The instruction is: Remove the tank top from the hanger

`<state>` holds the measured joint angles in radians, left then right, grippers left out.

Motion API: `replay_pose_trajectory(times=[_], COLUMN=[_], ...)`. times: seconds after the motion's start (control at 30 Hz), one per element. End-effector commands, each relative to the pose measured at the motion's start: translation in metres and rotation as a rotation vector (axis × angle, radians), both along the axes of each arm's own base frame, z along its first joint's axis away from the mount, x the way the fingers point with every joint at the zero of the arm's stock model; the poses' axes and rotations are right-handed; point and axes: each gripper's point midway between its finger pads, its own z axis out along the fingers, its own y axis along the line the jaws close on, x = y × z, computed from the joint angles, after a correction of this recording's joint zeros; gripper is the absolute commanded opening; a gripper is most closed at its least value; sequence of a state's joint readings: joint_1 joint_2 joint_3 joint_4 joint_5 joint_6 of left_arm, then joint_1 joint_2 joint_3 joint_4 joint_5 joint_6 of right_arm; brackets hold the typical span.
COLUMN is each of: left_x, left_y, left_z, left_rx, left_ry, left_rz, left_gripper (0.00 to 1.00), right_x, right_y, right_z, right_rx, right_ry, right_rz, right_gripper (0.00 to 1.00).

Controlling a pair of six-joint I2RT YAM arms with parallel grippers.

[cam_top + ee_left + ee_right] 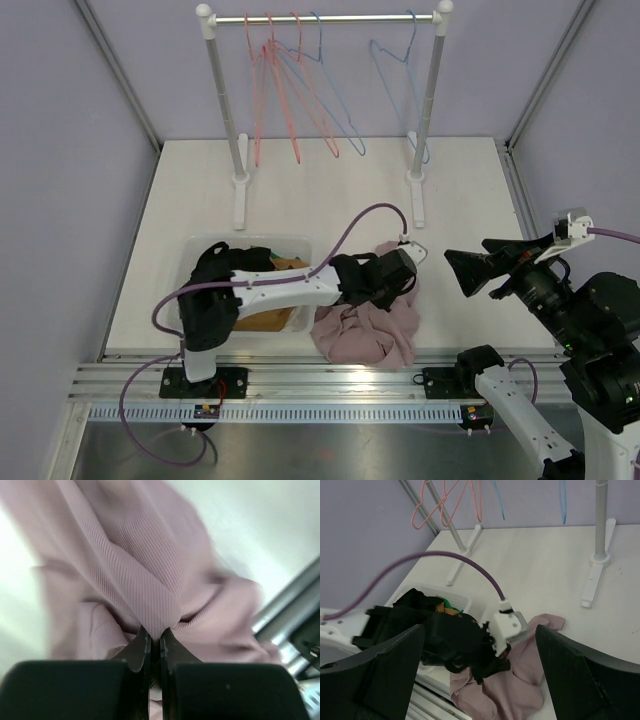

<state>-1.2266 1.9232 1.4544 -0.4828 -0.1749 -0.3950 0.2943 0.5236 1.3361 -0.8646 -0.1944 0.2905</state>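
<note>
The pink ribbed tank top (365,335) lies crumpled on the table near the front edge, just right of the white bin. My left gripper (395,295) points down into the heap and is shut on a fold of its fabric (150,570), pinched between the black fingers (142,650). In the right wrist view the tank top (520,685) spreads out below the left arm's wrist. The hangers are in plain view on the rack; no part of one shows in the cloth. My right gripper (458,272) hangs open to the right of the heap, above the table, holding nothing.
A white bin (200,245) with dark clothes stands left of the heap. At the back a white rack (325,18) carries bare red hangers (270,90) and blue hangers (400,70). Its feet (416,200) rest on the table. A metal rail (300,380) runs along the front.
</note>
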Motion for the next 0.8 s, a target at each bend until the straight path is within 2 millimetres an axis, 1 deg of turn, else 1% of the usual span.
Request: replay_pose_trajectory(times=[0.0,0.03,0.07,0.13,0.17,0.2,0.23,0.27,0.3,0.37,0.4,0.43,0.5,0.53,0.57,0.6,0.63,0.67,0.7,0.73,0.77], left_x=[0.019,0.024,0.025,0.029,0.029,0.028,0.027,0.026,0.026,0.027,0.028,0.031,0.034,0.043,0.04,0.041,0.047,0.044,0.046,0.053,0.051], left_y=[0.006,0.008,0.018,0.028,0.037,0.044,0.048,0.056,0.062,0.082,0.089,0.101,0.115,0.127,0.136,0.142,0.151,0.164,0.169,0.179,0.193], left_z=[0.139,0.163,0.175,0.213,0.22,0.238,0.248,0.266,0.277,0.302,0.309,0.32,0.327,0.329,0.335,0.329,0.329,0.334,0.319,0.312,0.315], left_rx=[-0.225,-0.252,-0.24,-0.288,-0.275,-0.299,-0.305,-0.32,-0.328,-0.34,-0.342,-0.356,-0.363,-0.364,-0.396,-0.389,-0.401,-0.426,-0.4,-0.398,-0.422], left_ry=[-0.199,-0.234,-0.256,-0.297,-0.301,-0.316,-0.327,-0.341,-0.355,-0.393,-0.405,-0.423,-0.423,-0.421,-0.408,-0.399,-0.392,-0.397,-0.378,-0.373,-0.381], left_rz=[0.049,0.051,0.065,0.078,0.084,0.093,0.088,0.093,0.103,0.125,0.132,0.152,0.165,0.195,0.186,0.192,0.21,0.22,0.229,0.255,0.277], left_gripper=[0.0,0.0,0.0,0.0,0.0,0.0,0.0,0.0,0.0,0.0,0.0,0.0,0.0,0.0,0.0,0.0,0.0,0.0,0.0,0.0,0.0], right_x=[-0.003,-0.003,-0.003,-0.005,-0.005,-0.006,-0.007,-0.007,-0.009,-0.01,-0.01,-0.01,-0.01,-0.009,-0.009,-0.01,-0.01,-0.01,-0.01,-0.011,-0.011], right_y=[-0.005,-0.005,-0.005,-0.006,-0.006,-0.007,-0.007,-0.008,-0.01,-0.012,-0.012,-0.012,-0.011,-0.01,-0.01,-0.009,-0.008,-0.008,-0.008,-0.007,-0.007], right_z=[0.01,0.01,0.01,0.012,0.013,0.015,0.017,0.018,0.021,0.024,0.026,0.026,0.027,0.026,0.027,0.027,0.027,0.027,0.028,0.028,0.03], right_rx=[-0.01,-0.011,-0.013,-0.011,-0.013,-0.013,-0.014,-0.018,-0.019,-0.02,-0.019,-0.017,-0.013,-0.013,-0.011,-0.007,-0.006,-0.005,-0.002,-0.001,0.004], right_ry=[-0.037,-0.04,-0.039,-0.045,-0.049,-0.054,-0.058,-0.063,-0.072,-0.081,-0.089,-0.09,-0.091,-0.088,-0.088,-0.088,-0.088,-0.089,-0.094,-0.094,-0.1], right_rz=[-0.015,-0.017,-0.017,-0.018,-0.018,-0.02,-0.018,-0.026,-0.031,-0.038,-0.037,-0.039,-0.036,-0.034,-0.031,-0.028,-0.022,-0.022,-0.021,-0.014,-0.013], right_gripper=[1.0,0.99,0.99,0.99,1.0,0.99,0.99,0.99,1.0,0.99,1.0,0.99,1.0,0.99,1.0,0.99,0.99,1.0,1.0,0.99,0.99])
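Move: I already have the mauve tank top pinched in my left hand, most of its cloth still lying on the table. The white basket's middle is about 34 cm to the left and 3 cm ahead, slightly below. In it the black top lies roughly 40 cm left and 8 ahead, the brown one some 29 left and 2 back. The rack's right foot stands about 26 cm ahead, 10 right. From my right hand the basket is about 40 cm left, 7 ahead and 36 below. I keep my left fingers shut on the tank top and hoist it quickly, about 30 cm nearly straight up, then swing it some 17 cm to the left, level and high across to the basket's side, easing a little forward. On the way the wrist tilts about 30 degrees, so the fingers point less steeply down. ##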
